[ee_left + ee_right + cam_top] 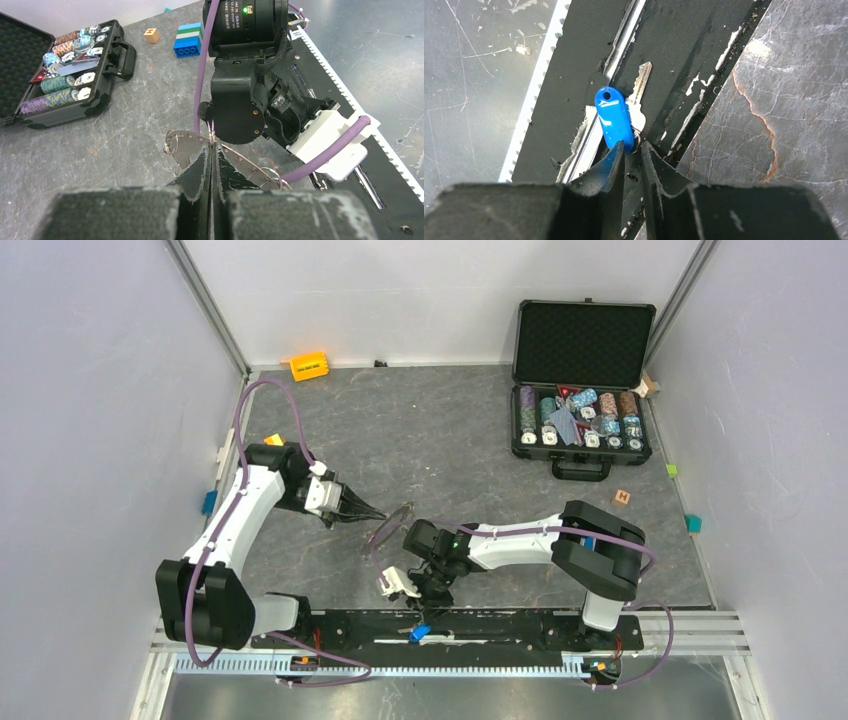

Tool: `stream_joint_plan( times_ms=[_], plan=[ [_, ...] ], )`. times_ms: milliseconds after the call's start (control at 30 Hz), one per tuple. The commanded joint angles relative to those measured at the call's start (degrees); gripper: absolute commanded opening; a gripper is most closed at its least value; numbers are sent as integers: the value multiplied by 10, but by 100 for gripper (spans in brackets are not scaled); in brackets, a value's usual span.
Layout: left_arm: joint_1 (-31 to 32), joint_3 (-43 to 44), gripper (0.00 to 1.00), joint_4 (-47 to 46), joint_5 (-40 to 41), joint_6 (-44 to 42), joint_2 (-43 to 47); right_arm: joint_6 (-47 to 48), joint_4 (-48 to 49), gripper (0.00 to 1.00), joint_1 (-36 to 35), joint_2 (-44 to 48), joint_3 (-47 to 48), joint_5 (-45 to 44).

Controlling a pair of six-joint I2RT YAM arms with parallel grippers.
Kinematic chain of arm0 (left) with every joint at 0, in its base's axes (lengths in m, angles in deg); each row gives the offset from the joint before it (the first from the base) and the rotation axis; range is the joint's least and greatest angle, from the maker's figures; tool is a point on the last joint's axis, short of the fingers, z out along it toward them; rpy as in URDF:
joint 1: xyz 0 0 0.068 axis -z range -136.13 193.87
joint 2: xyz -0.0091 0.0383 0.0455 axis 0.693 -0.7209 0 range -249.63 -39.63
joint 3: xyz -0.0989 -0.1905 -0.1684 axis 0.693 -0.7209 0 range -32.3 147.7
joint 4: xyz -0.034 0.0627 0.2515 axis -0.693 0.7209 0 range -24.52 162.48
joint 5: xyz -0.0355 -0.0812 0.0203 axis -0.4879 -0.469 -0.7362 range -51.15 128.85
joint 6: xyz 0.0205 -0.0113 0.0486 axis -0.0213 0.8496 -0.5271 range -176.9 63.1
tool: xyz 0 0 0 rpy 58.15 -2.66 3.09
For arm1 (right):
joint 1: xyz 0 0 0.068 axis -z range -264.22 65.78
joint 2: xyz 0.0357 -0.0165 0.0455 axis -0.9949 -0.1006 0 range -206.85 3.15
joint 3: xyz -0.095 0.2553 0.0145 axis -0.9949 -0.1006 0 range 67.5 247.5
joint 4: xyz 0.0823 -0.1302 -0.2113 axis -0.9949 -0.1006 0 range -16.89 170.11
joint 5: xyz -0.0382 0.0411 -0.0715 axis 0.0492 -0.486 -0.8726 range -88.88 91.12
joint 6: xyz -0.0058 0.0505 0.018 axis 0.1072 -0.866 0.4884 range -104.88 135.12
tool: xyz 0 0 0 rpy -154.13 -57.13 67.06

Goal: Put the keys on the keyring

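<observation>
The keyring (391, 524), a thin grey metal ring with small holes and little wire loops along its rim (185, 145), hangs well above the table's middle. My left gripper (376, 514) is shut on its edge, the fingertips (212, 150) pressed flat together on the metal. One of the keys, with a blue plastic tag (613, 117) and a short silver blade (640, 84), lies on the black rail at the near edge (420, 633). My right gripper (428, 606) points down at it, its fingertips (632, 149) narrowed onto the near end of the blue tag.
An open black case of poker chips (580, 410) stands at the back right. An orange block (309, 366), a wooden cube (621, 497) and a teal block (693, 523) lie near the edges. A blue and green block (187, 40) sits beyond the right arm. The black rail (674, 55) borders a white toothed strip.
</observation>
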Motion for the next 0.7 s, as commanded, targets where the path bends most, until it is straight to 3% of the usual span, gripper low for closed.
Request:
stream_joint_plan(
  times_ms=[0, 367, 667],
  plan=[
    [-3, -2, 2, 50, -26, -130, 17, -11, 16, 22, -7, -3, 4, 4],
    [-2, 1, 2, 50, -24, -130, 14, 4, -12, 0, 1, 7, 29, -2],
    [-3, 4, 2, 50, -25, -129, 15, 23, -33, 0, 31, 32, 41, -6]
  ],
)
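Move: The right fingertips straddle the split ring end of the blue tag, the ring about 1 cm back and 1 cm lower; the blue tag's middle is some 3 cm back and 1 cm left, and its key 2 cm back and 3 cm left. The left hand holds the metal keyring roughly 13 cm ahead of the right hand, 6 cm left and 18 cm up. From the left hand the split ring lies some 16 cm back, 6 cm right and 23 cm down. Closing from a quarter open to fully shut at the split ring end of the blue tag, the right gripper barely shifts at first. Then, fingers shut, it slides about 1.5 cm, mostly forward with a small rise, away from the tag and key, its downward slant unchanged. The left hand stays in place and keeps its pinch on the keyring. ##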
